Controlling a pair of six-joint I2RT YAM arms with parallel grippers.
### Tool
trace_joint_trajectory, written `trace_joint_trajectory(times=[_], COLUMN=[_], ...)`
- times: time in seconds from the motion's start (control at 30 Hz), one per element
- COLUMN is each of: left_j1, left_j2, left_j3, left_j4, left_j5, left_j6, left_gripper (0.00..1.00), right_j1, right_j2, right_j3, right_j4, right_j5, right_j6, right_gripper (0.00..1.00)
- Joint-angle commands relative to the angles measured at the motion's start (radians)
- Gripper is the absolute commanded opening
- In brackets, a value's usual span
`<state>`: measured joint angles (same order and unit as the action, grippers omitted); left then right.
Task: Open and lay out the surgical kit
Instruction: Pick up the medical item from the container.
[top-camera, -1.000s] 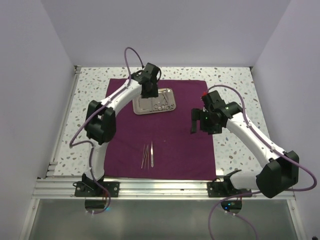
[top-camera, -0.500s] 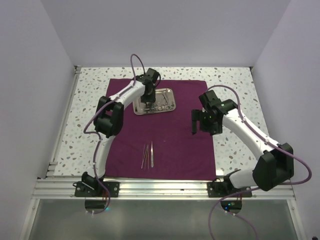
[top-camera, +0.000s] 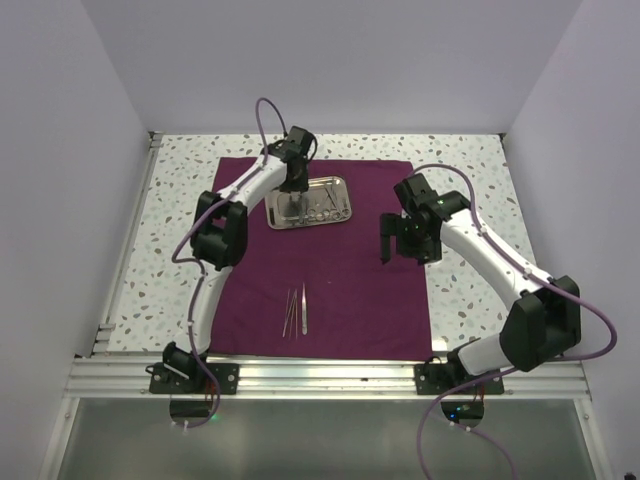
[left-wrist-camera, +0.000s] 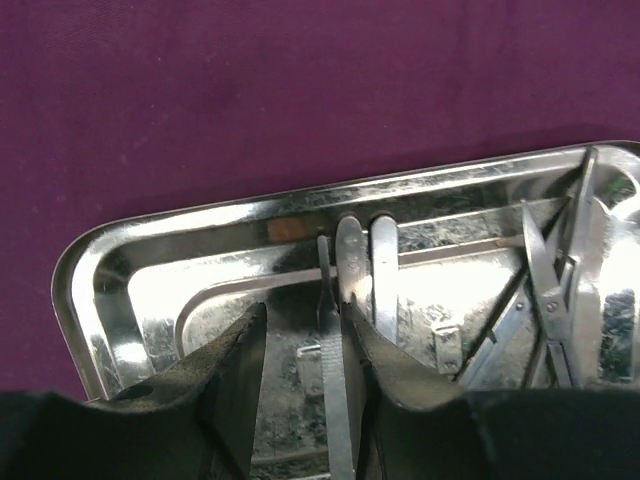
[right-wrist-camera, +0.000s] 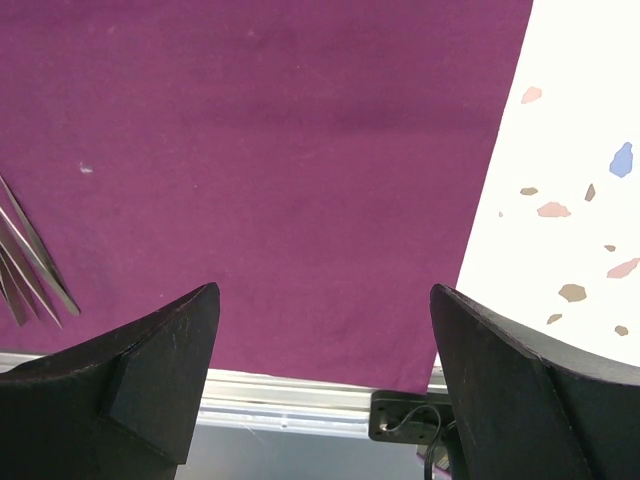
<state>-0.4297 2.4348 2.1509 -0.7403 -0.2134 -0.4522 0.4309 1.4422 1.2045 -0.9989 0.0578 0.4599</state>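
The dark purple cloth (top-camera: 350, 280) lies spread flat on the table. On its far part stands the shiny steel tray (top-camera: 343, 212). My left gripper (top-camera: 292, 196) reaches down into the tray's left half. In the left wrist view its jaws (left-wrist-camera: 303, 322) straddle a scalpel handle lying in the tray (left-wrist-camera: 100, 290); the right finger touches it and a gap shows at the left finger. Ring-handled clamps (left-wrist-camera: 560, 290) lie at the tray's right. Several tweezers (top-camera: 297, 310) lie on the near cloth. My right gripper (top-camera: 388, 240) hovers open over the cloth (right-wrist-camera: 300, 120), holding nothing.
A speckled white table (top-camera: 460, 160) surrounds the cloth, with white walls on three sides. An aluminium rail (top-camera: 320, 375) runs along the near edge, with the arm bases bolted to it. The laid-out tweezers (right-wrist-camera: 30, 250) show at the left of the right wrist view.
My left gripper has settled lower into the tray's left half and its jaws have narrowed around the scalpel handle. The right arm shifted slightly; its gripper stays open.
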Motion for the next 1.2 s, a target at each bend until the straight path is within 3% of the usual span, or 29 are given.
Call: trace_joint_trajectory(times=[0.0, 0.53, 0.7, 0.93, 0.97, 1.03, 1.17], left_j1=[0.023, 0.028, 0.029, 0.031, 0.034, 0.046, 0.074], left_j2=[0.039, 0.164, 0.173, 0.197, 0.202, 0.211, 0.182], left_j3=[0.043, 0.112, 0.080, 0.043, 0.044, 0.044, 0.037], left_j4=[0.018, 0.002, -0.010, -0.019, -0.018, -0.013, 0.015], left_j5=[-0.004, -0.017, -0.021, 0.002, 0.012, 0.048, 0.109], left_j6=[0.029, 0.092, 0.076, 0.056, 0.056, 0.055, 0.070], left_gripper=[0.40, 0.38, 0.25, 0.14, 0.06, 0.00, 0.00], right_j1=[-0.004, -0.006, -0.006, -0.006, -0.004, -0.004, -0.006], right_j2=[0.011, 0.047, 0.047, 0.041, 0.037, 0.035, 0.029], right_j3=[0.041, 0.055, 0.055, 0.047, 0.046, 0.040, 0.029], right_j4=[-0.020, -0.020, -0.017, -0.018, -0.018, -0.017, -0.006], right_j5=[0.016, 0.019, 0.019, 0.022, 0.022, 0.020, 0.013], right_j6=[-0.013, -0.018, -0.017, -0.013, -0.013, -0.013, -0.012], right_gripper=[0.89, 0.89, 0.89, 0.89, 0.89, 0.89, 0.89])
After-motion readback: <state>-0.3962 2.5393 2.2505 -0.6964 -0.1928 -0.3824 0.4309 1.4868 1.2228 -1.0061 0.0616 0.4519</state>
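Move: The medical item, a narrow scalpel-like instrument running front to back in the tray, lies about 1 cm right of the left fingertips and 3 cm below, its middle some 3 cm back and its far end about 3 cm ahead. Beside it, also centred about 3 cm back, are two flat handles, roughly 2 and 3 cm right of the hand; scissors lie 9 cm right and 2 cm back. From the right hand the item is about 24 cm ahead, 27 cm left and 11 cm down. Bring the left gripper forward about 3 cm and down some 2 cm into the tray, edging slightly left, to reach the far end of the narrow instrument. Then stay there and shut the part-open fingers fully, pinching the instrument near its far tip while keeping clear of the flat handles on its right. ##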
